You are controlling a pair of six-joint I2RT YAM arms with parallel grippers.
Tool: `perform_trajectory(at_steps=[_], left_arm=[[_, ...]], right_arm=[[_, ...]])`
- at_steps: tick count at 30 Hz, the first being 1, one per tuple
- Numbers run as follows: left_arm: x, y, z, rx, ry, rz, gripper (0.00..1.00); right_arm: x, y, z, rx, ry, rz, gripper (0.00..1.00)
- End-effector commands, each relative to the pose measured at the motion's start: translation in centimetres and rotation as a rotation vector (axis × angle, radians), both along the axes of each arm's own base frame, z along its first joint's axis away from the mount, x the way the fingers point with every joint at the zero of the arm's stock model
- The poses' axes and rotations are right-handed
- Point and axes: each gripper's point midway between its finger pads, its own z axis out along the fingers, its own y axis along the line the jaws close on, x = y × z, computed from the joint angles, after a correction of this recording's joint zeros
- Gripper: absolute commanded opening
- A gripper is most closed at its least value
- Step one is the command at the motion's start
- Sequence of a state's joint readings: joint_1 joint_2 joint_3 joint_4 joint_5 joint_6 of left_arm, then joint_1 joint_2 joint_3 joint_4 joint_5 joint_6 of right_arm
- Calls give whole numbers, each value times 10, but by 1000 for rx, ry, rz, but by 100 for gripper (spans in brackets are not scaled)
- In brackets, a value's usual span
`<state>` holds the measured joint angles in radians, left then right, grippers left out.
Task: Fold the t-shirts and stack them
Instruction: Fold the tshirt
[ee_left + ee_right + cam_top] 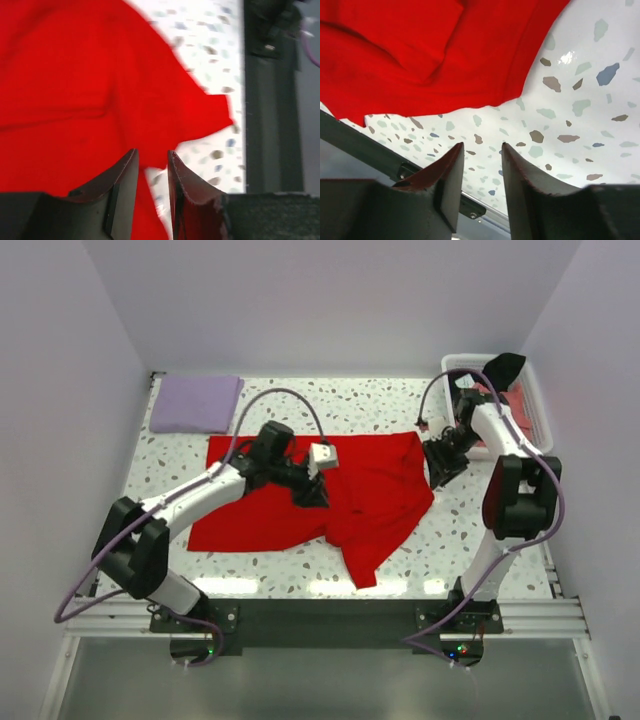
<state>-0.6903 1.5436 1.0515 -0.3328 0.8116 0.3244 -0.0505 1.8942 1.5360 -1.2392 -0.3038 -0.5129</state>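
A bright red t-shirt (pixel 370 490) lies spread and partly bunched in the middle of the speckled table. It also shows in the left wrist view (pixel 75 90) and the right wrist view (pixel 420 55). My left gripper (pixel 312 495) hovers over the shirt's middle, jaws a little apart and empty (pixel 152 152). My right gripper (pixel 440 465) is beside the shirt's right edge, open and empty over bare table (pixel 482 146). A folded pale lavender t-shirt (pixel 196 403) lies at the back left. A black shirt (pixel 505 367) and a salmon-pink one (pixel 520 422) are in the basket.
The white slatted basket (pixel 541 405) stands at the back right, behind the right arm. The black front rail (pixel 320 615) runs along the near table edge and shows in the left wrist view (pixel 270 125). White walls enclose the table on three sides.
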Motion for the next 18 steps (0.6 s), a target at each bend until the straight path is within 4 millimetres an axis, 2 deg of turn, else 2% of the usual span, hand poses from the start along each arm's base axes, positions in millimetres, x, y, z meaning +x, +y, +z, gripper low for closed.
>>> perform_trajectory(at_steps=[1,2,3,5,6,8,9,10,11,12,14,16,17,18], left_arm=[[49,55,-13,81,17,223,34],[58,67,-22,113,40,262,34],[81,86,-26,145,25,347,34],[104,107,-40,186,42,440,33],[123,128,-42,203,43,529,33],[144,149,-58,248,58,611,33],[160,167,-60,263,58,681,33],[170,176,-62,268,52,722,33],[179,184,-69,288,65,754,33],[187,201,-75,310,79,811,33],[197,216,-89,341,107,863,33],[203,242,-103,375,146,934,31],[203,242,-107,380,154,933,31],[207,251,-111,392,161,966,31]], right_arm=[[12,31,13,33,-79,45,38],[17,41,9,42,-95,52,37],[20,46,6,41,-96,32,36],[25,50,-7,28,-93,25,34],[27,47,-13,0,-90,27,34],[31,46,-28,-21,-68,26,34],[38,42,-34,-45,-81,16,35],[42,42,-38,-53,-85,13,35],[53,42,-45,-60,-99,5,36],[58,41,-48,-66,-107,-4,36],[75,39,-52,-90,-144,-7,37],[91,35,-71,-123,-152,-11,38],[99,34,-68,-132,-181,-12,38],[103,34,-82,-144,-165,-12,38]])
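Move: The far-left part of the red t-shirt is what my left hand heads for: about 22 cm ahead, 28 cm to its left and 15 cm down, with the folded purple shirt some 46 cm ahead and 38 cm left of that hand. For my right hand, the shirt's right end lies about 6 cm ahead, 4 cm left and 9 cm below; the near right corner is only 2 cm ahead and 3 cm right. I sweep my left hand fast, some 30 cm diagonally left and forward, level at first and then sinking about 11 cm to the shirt's far-left part, swinging the wrist around 50 degrees counter-clockwise and tipping the fingers down. My right hand slips left over the shirt's right end, then drops and edges forward towards the cloth. Both grippers stay partly open, gripping nothing. ##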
